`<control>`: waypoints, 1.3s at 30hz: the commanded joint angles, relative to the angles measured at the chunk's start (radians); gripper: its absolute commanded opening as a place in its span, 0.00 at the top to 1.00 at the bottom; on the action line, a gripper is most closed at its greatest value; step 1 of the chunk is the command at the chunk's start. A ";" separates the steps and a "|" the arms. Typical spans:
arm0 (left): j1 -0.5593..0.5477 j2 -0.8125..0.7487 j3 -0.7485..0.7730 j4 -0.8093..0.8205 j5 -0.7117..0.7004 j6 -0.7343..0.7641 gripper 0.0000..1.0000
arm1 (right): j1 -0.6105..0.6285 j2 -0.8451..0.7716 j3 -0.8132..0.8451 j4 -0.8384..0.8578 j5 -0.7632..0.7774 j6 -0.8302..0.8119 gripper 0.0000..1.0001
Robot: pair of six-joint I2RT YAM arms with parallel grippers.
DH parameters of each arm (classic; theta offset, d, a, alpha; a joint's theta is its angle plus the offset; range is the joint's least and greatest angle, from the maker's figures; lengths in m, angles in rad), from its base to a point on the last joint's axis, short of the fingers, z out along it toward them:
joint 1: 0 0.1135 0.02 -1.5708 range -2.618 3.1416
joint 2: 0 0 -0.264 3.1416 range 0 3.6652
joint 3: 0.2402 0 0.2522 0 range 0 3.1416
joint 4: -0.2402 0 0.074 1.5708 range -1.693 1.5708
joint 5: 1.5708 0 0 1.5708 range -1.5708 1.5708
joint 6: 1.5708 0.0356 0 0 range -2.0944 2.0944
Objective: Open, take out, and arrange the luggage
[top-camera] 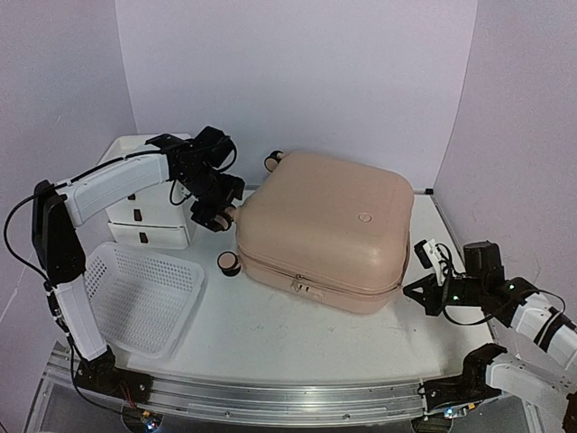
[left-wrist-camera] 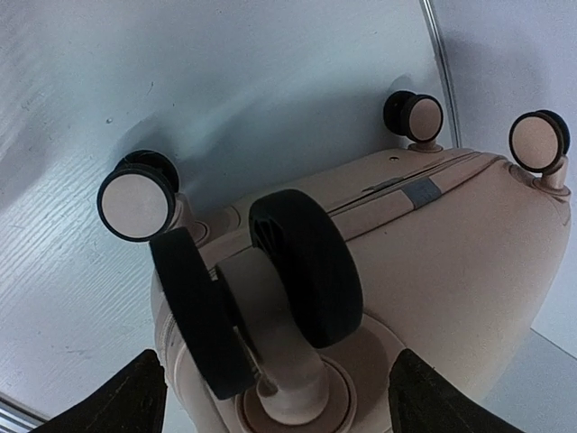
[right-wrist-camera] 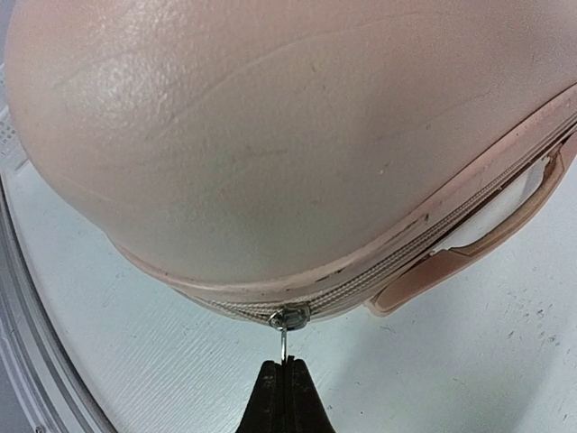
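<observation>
The luggage (top-camera: pixel 325 225), a pale pink hard-shell suitcase, lies flat and closed on the white table (top-camera: pixel 270 343). My left gripper (top-camera: pixel 219 215) is at its left end, open, its fingers straddling a black-and-cream caster wheel (left-wrist-camera: pixel 270 289) without pinching it. In the left wrist view, three more wheels show, the nearest at the left (left-wrist-camera: pixel 135 200). My right gripper (right-wrist-camera: pixel 285 370) is at the suitcase's near right corner, shut on the thin metal zipper pull (right-wrist-camera: pixel 284 345), which hangs from the slider (right-wrist-camera: pixel 290 317). A pink handle (right-wrist-camera: pixel 505 234) sits just right of the slider.
A white plastic drawer unit (top-camera: pixel 149 216) stands at the back left, under my left arm. A white mesh basket (top-camera: pixel 144 293) lies in front of it. An aluminium rail (top-camera: pixel 270 397) runs along the near edge. Pale walls enclose the back and sides.
</observation>
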 commanded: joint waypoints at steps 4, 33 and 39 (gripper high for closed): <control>-0.012 0.074 0.105 -0.062 0.019 -0.120 0.24 | 0.006 -0.015 0.072 0.045 0.041 -0.014 1.00; 0.024 0.117 0.008 0.113 -0.029 0.798 0.67 | -0.231 0.392 0.083 0.434 0.087 -0.128 1.00; 0.053 0.108 -0.005 0.147 -0.032 0.916 0.67 | -0.275 0.476 0.148 0.481 0.096 -0.225 1.00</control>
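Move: The wheel the open left hand goes for, the suitcase's near upper one, is about 2 cm ahead, 2 cm to the right and 3 cm below. The lower wheel sits roughly 15 cm beneath that hand, 1 cm back. The far upper wheel is some 19 cm ahead, 13 cm right, 3 cm below. The right hand already pinches the zipper pull; the suitcase handle's middle lies about 13 cm ahead of it, 1 cm right, 1 cm below, and the lock 20 cm to its left, straight abeam. The left fingers sink about 2 cm and close around the near upper wheel, hold there, then carry it some 5 cm forward, the hand turning about 15 degrees clockwise as its fingertips swing up and forward. The right hand, fingers still shut on the zipper pull, starts slowly, dips, then draws it faster along the seam towards the handle, about 9 cm forward and 4 cm right. ##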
